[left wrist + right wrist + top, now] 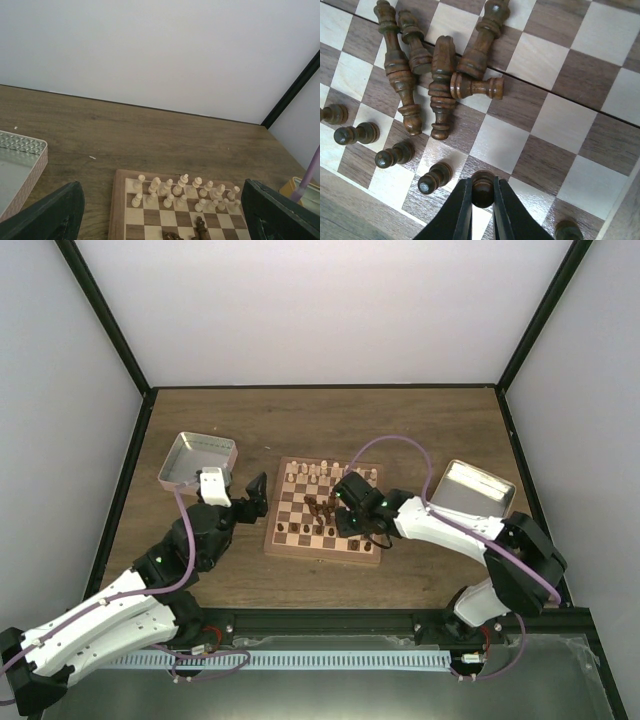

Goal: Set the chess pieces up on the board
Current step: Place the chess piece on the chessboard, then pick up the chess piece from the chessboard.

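The board (320,553) lies mid-table. Pale chess pieces (182,190) stand in two rows along its far edge. Several dark chess pieces (442,75) lie toppled in a heap near the board's middle, and a few dark pawns (432,180) stand in the near rows. My right gripper (482,192) is shut on a dark pawn (483,186), held upright just above the near right squares. In the top view the right gripper (352,523) hangs over that part of the board. My left gripper (258,495) stands open beside the board's left edge, with nothing between its fingers (50,215).
A shallow tray (197,460) sits at the left, just behind the left gripper. A metal tray (478,488) sits at the right of the board. Black frame posts and white walls border the table.
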Controlling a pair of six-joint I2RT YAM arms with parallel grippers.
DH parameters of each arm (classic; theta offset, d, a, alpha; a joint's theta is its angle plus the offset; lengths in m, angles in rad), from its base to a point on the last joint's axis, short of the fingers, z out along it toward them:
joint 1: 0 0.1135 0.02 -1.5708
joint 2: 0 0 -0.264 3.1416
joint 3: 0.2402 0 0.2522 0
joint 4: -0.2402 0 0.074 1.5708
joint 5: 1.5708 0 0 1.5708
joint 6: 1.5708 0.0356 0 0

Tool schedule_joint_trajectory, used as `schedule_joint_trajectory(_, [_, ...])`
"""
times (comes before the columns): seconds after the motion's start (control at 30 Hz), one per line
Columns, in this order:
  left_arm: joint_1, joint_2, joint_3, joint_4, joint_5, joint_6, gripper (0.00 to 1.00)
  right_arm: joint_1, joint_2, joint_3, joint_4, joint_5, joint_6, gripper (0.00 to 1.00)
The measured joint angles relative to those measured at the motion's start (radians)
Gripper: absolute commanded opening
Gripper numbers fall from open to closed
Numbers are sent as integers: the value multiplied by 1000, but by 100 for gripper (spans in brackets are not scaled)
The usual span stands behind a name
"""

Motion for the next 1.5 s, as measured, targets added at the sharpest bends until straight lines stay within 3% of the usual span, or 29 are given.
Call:
schedule_joint_trajectory(0.43, [0,-2,-15,0,-7,-10,88,1,44,-2,-5,-63,-45,9])
schedule_joint_trajectory(0.87, [0,-2,-21,0,-8,-11,88,1,58,-2,-24,-62,-72,30])
schedule_joint_trajectory(1.5, [5,11,-21,0,-7,-14,88,-37,11,83,44,46,29,35])
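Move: The right gripper holds a dark pawn just above its square, which lies about 1 cm back and some 4 cm below. The last pawn already standing in that row is about 3 cm to the left and 1 cm back; the outer-file pawn is about 6 cm right and 1 cm back. The toppled dark pieces lie some 5 cm ahead and 6 cm left. From the left gripper the square is about 17 cm right, roughly level forward, some 24 cm below. Lower the right gripper about 2 cm while easing it back 1 to 2 cm, setting the held dark pawn down on the empty square beside the last pawn of the row. Open the fingers partway to let go of the pawn, then rise and reach forward, each about 5 cm, clear of it and towards the toppled dark pieces. ##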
